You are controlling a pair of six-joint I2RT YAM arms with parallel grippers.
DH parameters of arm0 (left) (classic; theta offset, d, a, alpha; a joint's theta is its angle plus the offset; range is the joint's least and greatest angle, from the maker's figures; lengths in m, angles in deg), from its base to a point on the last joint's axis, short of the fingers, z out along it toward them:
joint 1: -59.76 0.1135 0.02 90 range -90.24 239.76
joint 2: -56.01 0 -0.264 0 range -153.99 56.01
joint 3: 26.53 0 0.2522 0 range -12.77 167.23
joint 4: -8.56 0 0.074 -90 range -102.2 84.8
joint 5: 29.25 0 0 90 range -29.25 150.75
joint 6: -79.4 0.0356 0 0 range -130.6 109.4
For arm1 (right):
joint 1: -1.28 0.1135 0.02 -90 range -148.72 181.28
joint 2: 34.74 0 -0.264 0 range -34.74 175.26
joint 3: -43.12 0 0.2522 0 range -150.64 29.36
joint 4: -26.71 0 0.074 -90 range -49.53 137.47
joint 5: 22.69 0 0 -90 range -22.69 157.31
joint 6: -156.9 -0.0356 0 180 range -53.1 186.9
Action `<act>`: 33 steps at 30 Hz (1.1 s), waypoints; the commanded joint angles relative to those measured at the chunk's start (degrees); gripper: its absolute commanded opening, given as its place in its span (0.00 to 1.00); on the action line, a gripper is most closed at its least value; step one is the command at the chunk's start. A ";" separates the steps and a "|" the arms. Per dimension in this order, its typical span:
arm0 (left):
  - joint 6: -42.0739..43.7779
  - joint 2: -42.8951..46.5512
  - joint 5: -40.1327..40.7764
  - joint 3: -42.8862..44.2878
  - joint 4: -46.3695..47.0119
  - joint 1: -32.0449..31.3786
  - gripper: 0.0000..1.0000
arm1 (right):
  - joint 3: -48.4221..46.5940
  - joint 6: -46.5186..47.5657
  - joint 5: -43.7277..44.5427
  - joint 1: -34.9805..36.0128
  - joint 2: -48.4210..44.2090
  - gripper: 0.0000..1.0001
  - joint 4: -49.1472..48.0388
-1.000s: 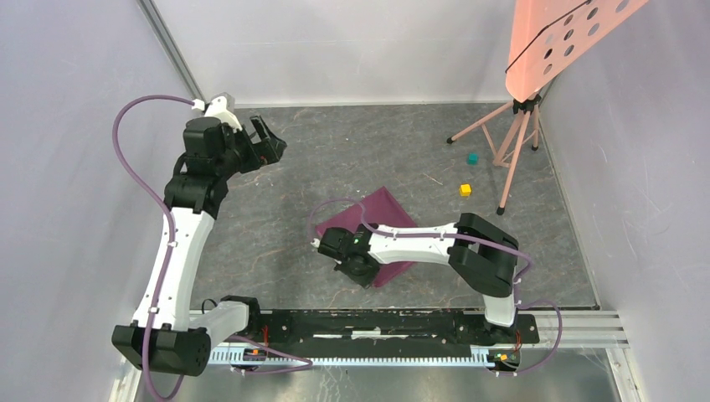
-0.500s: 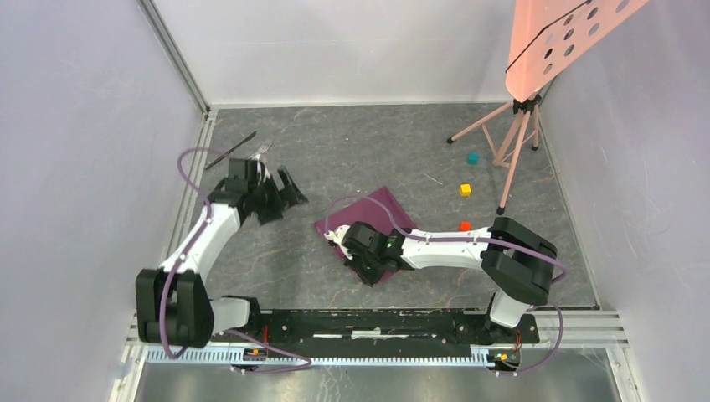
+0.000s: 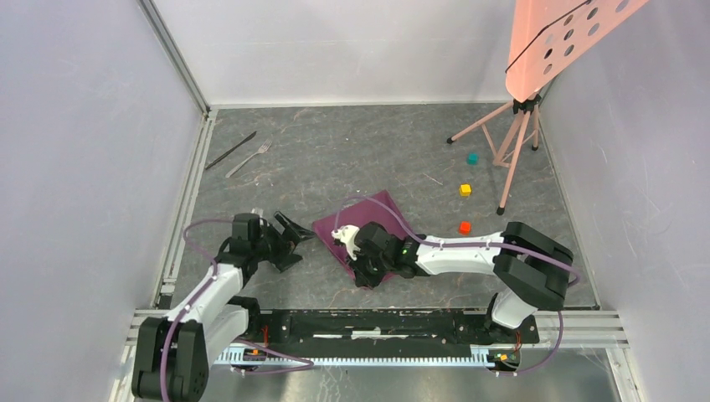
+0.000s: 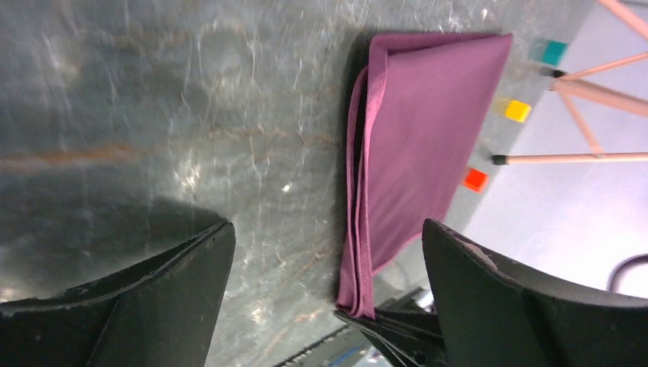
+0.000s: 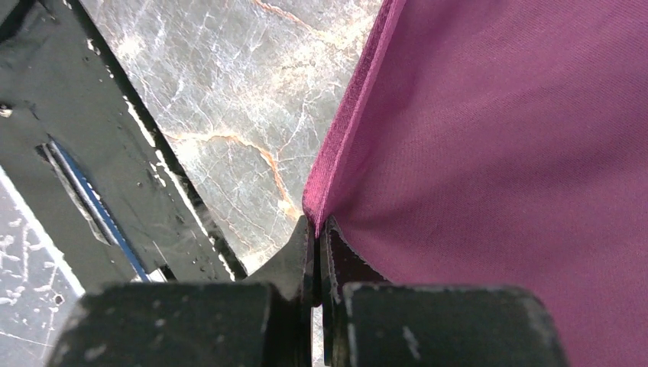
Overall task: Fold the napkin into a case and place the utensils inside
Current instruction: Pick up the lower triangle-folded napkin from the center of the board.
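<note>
The plum napkin (image 3: 368, 211) lies folded in layers at the table's middle, its stacked edge (image 4: 358, 191) facing my left gripper. Low over the table just left of that edge, my left gripper (image 3: 293, 232) stands wide open and empty; in the left wrist view the left gripper (image 4: 325, 229) has bare table between its fingers. My right gripper (image 3: 362, 275) is shut on the napkin's near corner, and in the right wrist view the right gripper (image 5: 315, 229) pinches the cloth (image 5: 497, 153). The utensils lie at the back left: a silver fork (image 3: 249, 158) and a dark knife (image 3: 232, 151), side by side.
Small teal (image 3: 472, 157), yellow (image 3: 465, 190) and orange-red (image 3: 464, 227) cubes sit right of the napkin. A pink tripod (image 3: 515, 142) with a perforated pink board (image 3: 561, 38) stands at the back right. The black base rail (image 3: 377, 322) runs along the near edge. Walls close in on both sides.
My left arm has swung from the back left corner down to the napkin's left edge, uncovering the fork and knife. My right gripper has shifted slightly left, still holding the napkin's corner.
</note>
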 commanded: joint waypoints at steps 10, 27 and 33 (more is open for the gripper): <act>-14.24 0.47 5.11 -5.78 14.84 -8.18 0.99 | 4.58 -3.99 -3.27 -2.66 -7.02 0.00 -9.08; -15.12 -22.45 7.27 -0.28 30.11 -13.79 0.61 | 6.57 -4.55 -3.82 -5.49 -11.24 0.00 -9.07; -10.91 -22.80 9.94 3.46 24.28 -13.51 0.51 | 7.23 -4.56 -4.83 -5.58 -11.64 0.00 -8.68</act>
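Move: The napkin's left edge, just short of its left corner, lies about 7 cm to the left hand's right, 4 cm ahead and 3 cm lower; the napkin's middle is some 17 cm right and 3 cm ahead. The right hand already pinches the near corner; from it the left edge lies about 13 cm ahead and 10 cm left, the napkin's middle 12 cm straight ahead, both about 1 cm below. Left hand moves 6 cm right, then forward, half-closing around the left edge; right lifts the pinched corner 4 cm. ##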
